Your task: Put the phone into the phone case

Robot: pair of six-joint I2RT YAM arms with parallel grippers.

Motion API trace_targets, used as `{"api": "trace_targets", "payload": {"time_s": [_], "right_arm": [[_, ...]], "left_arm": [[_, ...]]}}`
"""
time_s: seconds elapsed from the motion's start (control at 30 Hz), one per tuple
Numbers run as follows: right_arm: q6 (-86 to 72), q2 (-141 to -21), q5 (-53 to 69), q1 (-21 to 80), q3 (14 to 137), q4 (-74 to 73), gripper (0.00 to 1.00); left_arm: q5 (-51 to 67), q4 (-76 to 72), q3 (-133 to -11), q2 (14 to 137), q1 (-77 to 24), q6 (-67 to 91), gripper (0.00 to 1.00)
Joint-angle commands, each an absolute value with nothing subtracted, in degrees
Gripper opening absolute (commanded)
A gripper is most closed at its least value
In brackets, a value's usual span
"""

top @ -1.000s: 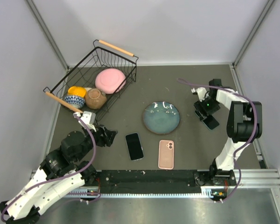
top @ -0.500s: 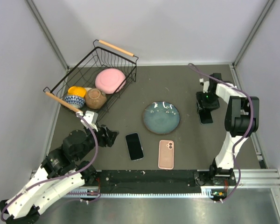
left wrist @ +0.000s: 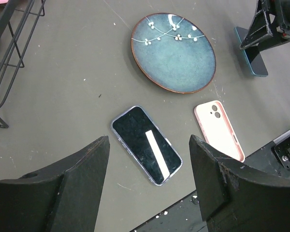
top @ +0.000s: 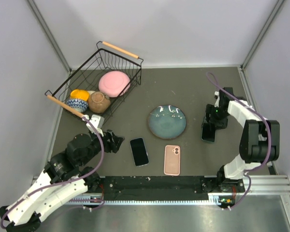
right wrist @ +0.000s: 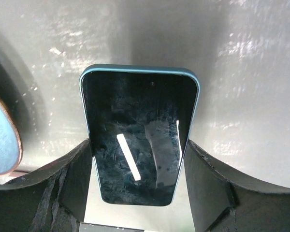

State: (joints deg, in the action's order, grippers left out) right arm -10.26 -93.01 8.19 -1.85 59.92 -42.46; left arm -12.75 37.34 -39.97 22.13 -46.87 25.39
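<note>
A teal-edged phone with a dark screen sits between the fingers of my right gripper, which is shut on its long sides. In the top view that gripper holds the phone tilted, just over the table, right of the plate. The pink phone case lies flat near the front edge, camera hole facing away from me; the left wrist view shows the case too. My left gripper stands open and holds nothing, just left of a second, black phone.
A blue glazed plate lies in the middle between the two grippers. A black wire basket at the back left holds a pink plate and a few bowls. The black phone lies flat left of the case.
My right gripper has swung round and carried the teal phone a little forward and to the left, toward the plate. The left arm has barely shifted.
</note>
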Motion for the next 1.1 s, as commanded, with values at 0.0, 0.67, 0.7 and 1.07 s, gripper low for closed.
{"api": "trace_targets", "payload": {"time_s": [0.0, 0.67, 0.7, 1.07], "right_arm": [[-16.07, -84.75, 10.28, 3.5, 57.58, -42.1, 0.37], [-48.58, -61.7, 7.92, 37.78, 41.49, -31.29, 0.37], [-49.47, -61.79, 6.61, 39.01, 41.31, -31.2, 0.37], [-59.31, -66.27, -7.63, 51.93, 40.78, -29.63, 0.4]], "left_arm": [[-12.3, 35.6, -41.22, 21.54, -47.02, 24.79, 0.72], [-12.3, 35.68, -40.78, 19.87, -47.02, 25.49, 0.72], [-12.22, 35.77, -40.78, 19.86, -47.02, 25.49, 0.72], [-12.39, 35.68, -40.69, 19.42, -47.11, 25.58, 0.72]]}}
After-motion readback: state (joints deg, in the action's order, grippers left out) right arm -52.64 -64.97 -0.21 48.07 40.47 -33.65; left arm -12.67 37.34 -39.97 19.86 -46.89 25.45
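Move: The phone is already pinched in the right hand, some 4 cm clear of the table. The pink phone case it is bound for lies about 16 cm back towards the base and 19 cm to the left. The plate's middle is about 4 cm ahead and 20 cm left of this hand, and the clear-cased phone 11 cm back and 36 cm left. From the idle left hand the pink case lies roughly 24 cm right, 7 cm back and 20 cm below. Swinging left and back towards the pink case, the right hand carries the phone about 20 cm left and 14 cm back, skirting the plate's near right side. It rises some 5 cm on the way, then sinks about 2 cm and slows over the case. The wrist tilts left side up by about 15 degrees and turns slightly counter-clockwise; the fingers keep their pinch on the phone's long edges. ##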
